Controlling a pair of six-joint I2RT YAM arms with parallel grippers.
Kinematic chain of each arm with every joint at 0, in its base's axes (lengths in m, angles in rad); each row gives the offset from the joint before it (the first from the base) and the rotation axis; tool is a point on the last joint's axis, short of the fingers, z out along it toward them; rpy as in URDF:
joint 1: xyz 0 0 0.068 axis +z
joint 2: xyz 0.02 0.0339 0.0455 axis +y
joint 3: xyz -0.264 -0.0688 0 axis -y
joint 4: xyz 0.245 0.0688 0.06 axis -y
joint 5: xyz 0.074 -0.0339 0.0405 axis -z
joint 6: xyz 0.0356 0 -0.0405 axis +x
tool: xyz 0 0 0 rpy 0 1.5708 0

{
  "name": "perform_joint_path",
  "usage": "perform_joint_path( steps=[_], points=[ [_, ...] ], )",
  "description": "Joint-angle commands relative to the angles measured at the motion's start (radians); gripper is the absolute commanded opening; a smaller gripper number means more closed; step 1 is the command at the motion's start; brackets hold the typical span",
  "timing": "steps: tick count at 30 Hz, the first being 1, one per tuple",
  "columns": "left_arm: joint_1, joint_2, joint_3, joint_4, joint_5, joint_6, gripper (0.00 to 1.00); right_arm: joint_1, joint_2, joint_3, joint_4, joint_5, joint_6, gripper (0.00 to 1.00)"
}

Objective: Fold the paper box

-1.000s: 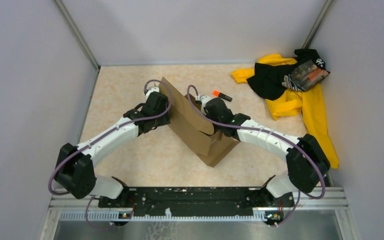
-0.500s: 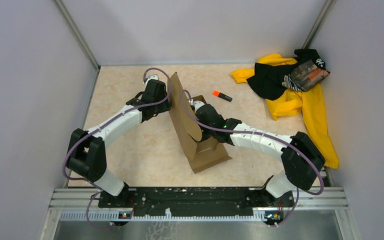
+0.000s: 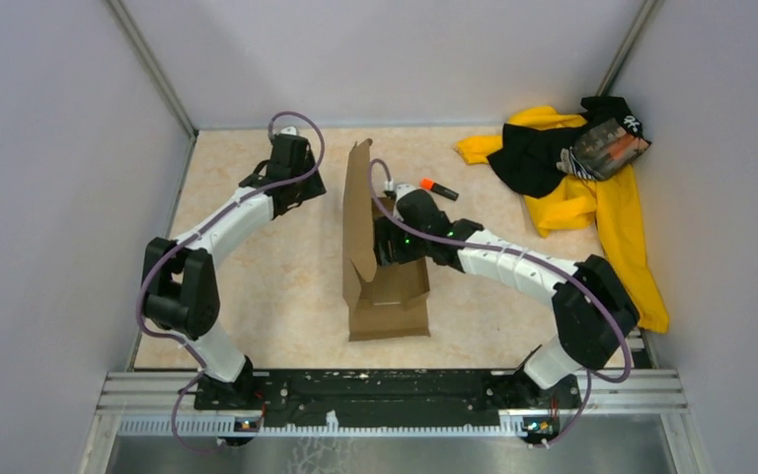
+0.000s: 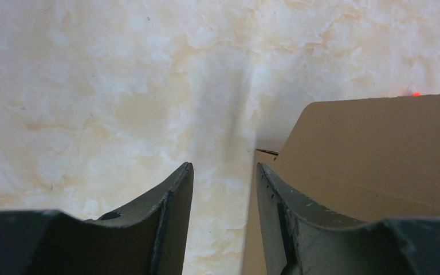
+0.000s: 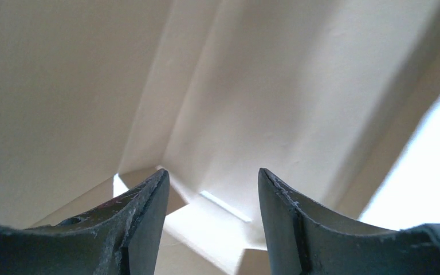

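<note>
The brown cardboard paper box (image 3: pixel 392 296) lies mid-table, half formed, with one tall flap (image 3: pixel 358 202) standing upright on its left side. My right gripper (image 3: pixel 387 247) is open and reaches into the box beside that flap. In the right wrist view its jaws (image 5: pixel 212 175) are spread and empty, with cardboard walls and folds (image 5: pixel 263 86) all around them. My left gripper (image 3: pixel 303 188) is open and empty, left of the flap and clear of it. In the left wrist view (image 4: pixel 223 169) the flap's edge (image 4: pixel 378 149) shows at the right.
An orange marker (image 3: pixel 437 187) lies just behind the box. A yellow-and-black clothing pile (image 3: pixel 572 168) fills the back right corner. Grey walls close in the table on the left, back and right. A metal rail (image 3: pixel 385 390) runs along the near edge.
The box has swung round and now lies square to the table with the flap upright. My left gripper has moved toward the back of the table. My right gripper has stayed at about the same depth in the box.
</note>
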Motion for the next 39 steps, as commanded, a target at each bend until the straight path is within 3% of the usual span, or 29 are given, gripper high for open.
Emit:
perform_joint_path(
  steps=[1,12,20,29,35,39],
  points=[
    [0.017,0.003,0.04,0.005,0.04,0.026,0.51,-0.121,-0.06,0.11,-0.052,0.025,-0.118,0.58],
    [0.031,-0.054,0.0,-0.016,0.079,0.03,0.51,-0.235,0.108,0.207,0.078,0.018,-0.621,0.57],
    [0.035,-0.1,-0.041,-0.03,0.124,0.028,0.51,-0.293,0.25,0.268,0.204,-0.054,-0.776,0.57],
    [0.044,-0.111,-0.05,-0.043,0.133,0.038,0.51,-0.349,0.351,0.316,0.321,-0.15,-0.8,0.57],
    [0.045,-0.119,-0.067,-0.035,0.138,0.034,0.51,-0.382,0.238,0.161,0.512,-0.233,-0.654,0.59],
    [0.045,-0.121,-0.082,-0.048,0.158,0.028,0.51,-0.383,0.144,0.072,0.55,-0.267,-0.55,0.6]
  ],
)
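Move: The tray's far right corner lies about 16 cm ahead of the right hand, 6 cm to its right and 8 cm below; the hand starts over the open tray. The middle of the upright lid is roughly 7 cm ahead and 4 cm to its left, 2 cm above. The marker lies about 20 cm ahead, 11 cm right and 11 cm down. From the left hand that corner is some 20 cm right, 2 cm back and 10 cm down. The tray's far right corner is what the right hand heads for: from beside the lid it sweeps about 20 cm forward and 7 cm right, arching up some 4 cm before dipping back, then draws back a little at the end. Its wrist lifts the fingertips by some 30 degrees; fingers stay half open. The left hand, half open too, eases back about 3 cm beside the lid's outer side. ##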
